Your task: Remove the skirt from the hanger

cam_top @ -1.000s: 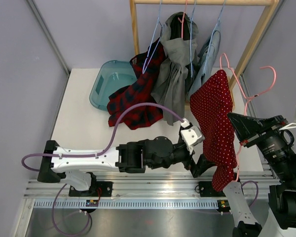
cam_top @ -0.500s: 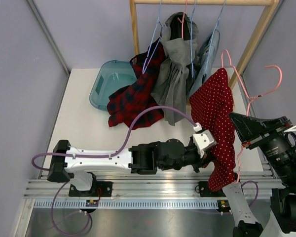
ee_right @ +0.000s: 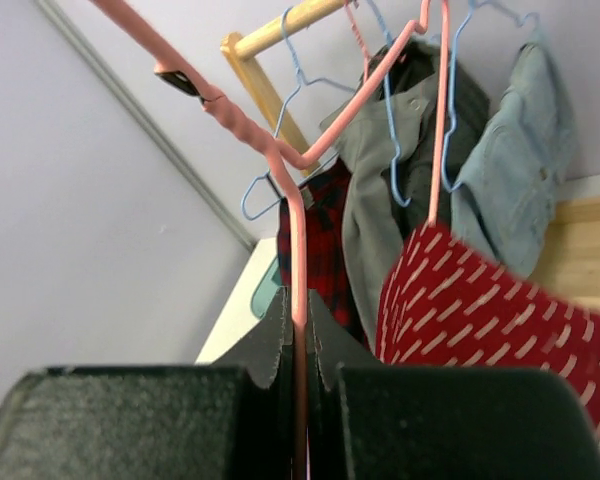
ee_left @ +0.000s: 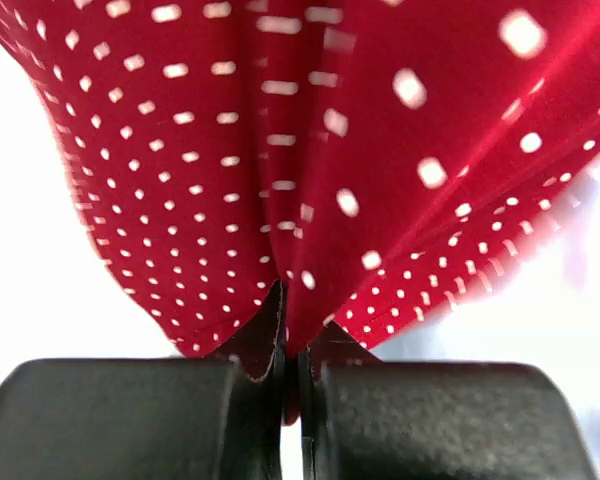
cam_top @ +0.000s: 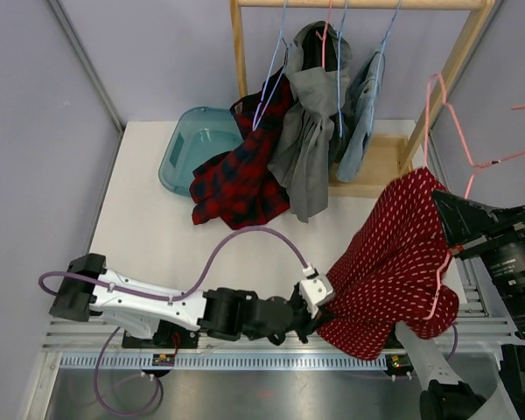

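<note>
The skirt (cam_top: 394, 262) is red with small white dots and hangs stretched from the pink hanger (cam_top: 433, 114) at the right down toward the table's near edge. My left gripper (cam_top: 319, 322) is shut on the skirt's lower hem (ee_left: 295, 290), low near the front rail. In the left wrist view the cloth bunches between the black fingers (ee_left: 130, 420). My right gripper (ee_right: 300, 330) is shut on the pink hanger's wire (ee_right: 298, 240), holding it up at the right. The skirt (ee_right: 480, 310) still hangs over one hanger bar in the right wrist view.
A wooden rack (cam_top: 241, 52) at the back carries blue hangers with a plaid shirt (cam_top: 241, 171), a grey garment (cam_top: 306, 131) and a denim piece (cam_top: 359, 114). A teal bin (cam_top: 188, 144) sits at back left. The aluminium rail (cam_top: 245, 341) runs along the near edge.
The left gripper closed on the skirt's hem and pulled it left and toward the near edge, stretching the cloth. The right gripper lifted the hanger up and to the right.
</note>
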Action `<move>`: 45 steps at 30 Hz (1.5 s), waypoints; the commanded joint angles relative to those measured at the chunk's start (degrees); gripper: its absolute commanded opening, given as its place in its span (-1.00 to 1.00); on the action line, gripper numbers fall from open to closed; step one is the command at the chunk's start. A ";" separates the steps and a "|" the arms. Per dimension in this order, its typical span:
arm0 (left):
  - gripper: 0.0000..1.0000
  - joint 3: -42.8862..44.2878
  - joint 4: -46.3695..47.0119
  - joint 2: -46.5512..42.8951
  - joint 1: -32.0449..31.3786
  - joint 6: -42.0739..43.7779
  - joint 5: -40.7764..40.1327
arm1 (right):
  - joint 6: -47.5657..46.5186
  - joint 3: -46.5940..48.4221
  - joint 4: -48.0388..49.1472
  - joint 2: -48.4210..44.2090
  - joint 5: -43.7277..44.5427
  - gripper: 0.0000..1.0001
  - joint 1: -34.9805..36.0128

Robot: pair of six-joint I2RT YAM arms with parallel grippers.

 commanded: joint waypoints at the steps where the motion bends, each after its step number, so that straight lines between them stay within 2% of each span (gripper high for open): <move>1: -1.00 -8.65 -2.49 1.46 -4.81 -11.47 -5.61 | -4.81 5.99 4.01 3.21 9.43 -1.00 0.43; 6: -1.00 -13.41 -3.27 2.87 -10.35 -21.22 -9.12 | -6.92 6.97 0.94 5.33 14.18 -1.00 0.70; 9: -1.00 -12.10 -9.67 0.77 -11.50 -23.00 -14.12 | -7.63 3.21 -0.47 6.30 13.85 -1.00 0.78; 13: -1.00 -2.80 -28.55 -7.12 -11.77 -20.73 -22.47 | -8.07 -7.59 1.97 6.39 11.47 -1.00 0.78; 15: -1.00 5.81 -39.41 -9.68 -11.86 -18.27 -28.86 | -7.46 -11.29 4.08 6.65 10.33 -1.00 0.78; 16: -1.00 8.54 -42.18 -11.52 -11.86 -16.69 -30.73 | -7.28 -12.01 5.92 7.17 10.24 -1.00 0.70; 17: -1.00 15.09 -44.91 -12.24 -11.77 -13.63 -33.01 | -7.10 -12.54 6.98 7.70 10.32 -1.00 0.78; 18: -1.00 18.11 -50.24 -12.68 -11.68 -12.12 -37.65 | -7.01 -13.06 7.95 8.31 10.58 -1.00 0.70; 21: -1.00 28.84 -54.77 -13.83 -9.85 -3.43 -45.31 | -7.10 -13.07 12.69 11.21 10.06 -1.00 0.70; 25: -1.00 37.20 -46.81 -16.90 0.16 14.22 -43.59 | -6.92 -12.80 17.70 15.17 8.13 -1.00 0.70; 26: -1.00 38.69 -43.73 -17.60 5.14 21.92 -42.45 | -6.84 -13.07 18.15 15.52 7.87 -1.00 0.70; 28: -1.00 43.53 -35.12 -18.31 10.61 29.61 -38.85 | -6.66 -14.73 19.81 15.70 7.77 -1.00 0.78; 29: -1.00 44.94 -29.17 -17.88 15.95 36.60 -37.88 | -6.57 -15.43 20.26 15.70 7.60 -1.00 0.70; 31: -1.00 47.49 -20.98 -16.12 20.03 44.19 -36.38 | -6.57 -17.72 21.49 15.27 7.42 -1.00 0.78; 32: -1.00 47.93 -15.98 -15.33 23.18 52.59 -36.11 | -6.40 -18.42 21.93 15.09 7.34 -1.00 0.70; 33: -1.00 48.81 -7.66 -14.36 25.04 55.89 -34.46 | -6.40 -19.82 22.28 15.00 7.34 -1.00 0.70; 34: -1.00 52.56 -5.75 -10.79 27.23 58.01 -33.22 | -6.40 -20.36 22.55 14.74 7.34 -1.00 0.70; 35: -1.00 55.55 -4.60 -8.66 33.00 59.42 -30.34 | -6.22 -20.89 22.64 14.65 7.16 -1.00 0.70; 37: -1.00 62.40 -8.00 -0.44 39.35 57.52 -26.72 | -6.22 -22.38 22.90 14.04 6.72 -1.00 0.70; 38: -1.00 70.97 -10.11 3.01 45.21 54.98 -25.23 | -6.13 -22.82 23.08 13.95 6.46 -1.00 0.78; 40: -1.00 78.05 -14.51 8.64 50.17 53.12 -20.13 | -7.01 -23.26 22.90 13.86 5.67 -1.00 0.70; 41: -1.00 83.48 -15.13 14.59 54.37 51.80 -17.77 | -8.06 -23.26 22.73 13.86 5.58 -1.00 0.70; 45: -1.00 90.74 -11.63 26.67 63.80 49.08 -14.85 | -9.47 -23.70 21.93 13.33 6.98 -1.00 0.78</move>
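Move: From the left hand, already pinching the skirt's lower end, the teal basin lies about 48 cm ahead, 32 cm left and 18 cm below; the plaid shirt is some 43 cm ahead, 20 cm left, 4 cm lower. The pink hanger's middle is about 14 cm ahead, 10 cm right and 34 cm above it. From the right hand, gripping that hanger, its middle is 5 cm ahead, 2 cm left, 2 cm up; the denim jacket hangs 36 cm ahead, 2 cm left, 20 cm below. Dragging the skirt off the pink hanger, the left hand dips about 14 cm, slightly back and leftward, then sweeps roughly 60 cm up and far left and forward, still pinching the cloth and swinging some 80 degrees counter-clockwise to point forward. The right hand keeps its grip on the hanger, edging right, then reaching 20 cm forward and down towards the denim jacket, tipping down. ##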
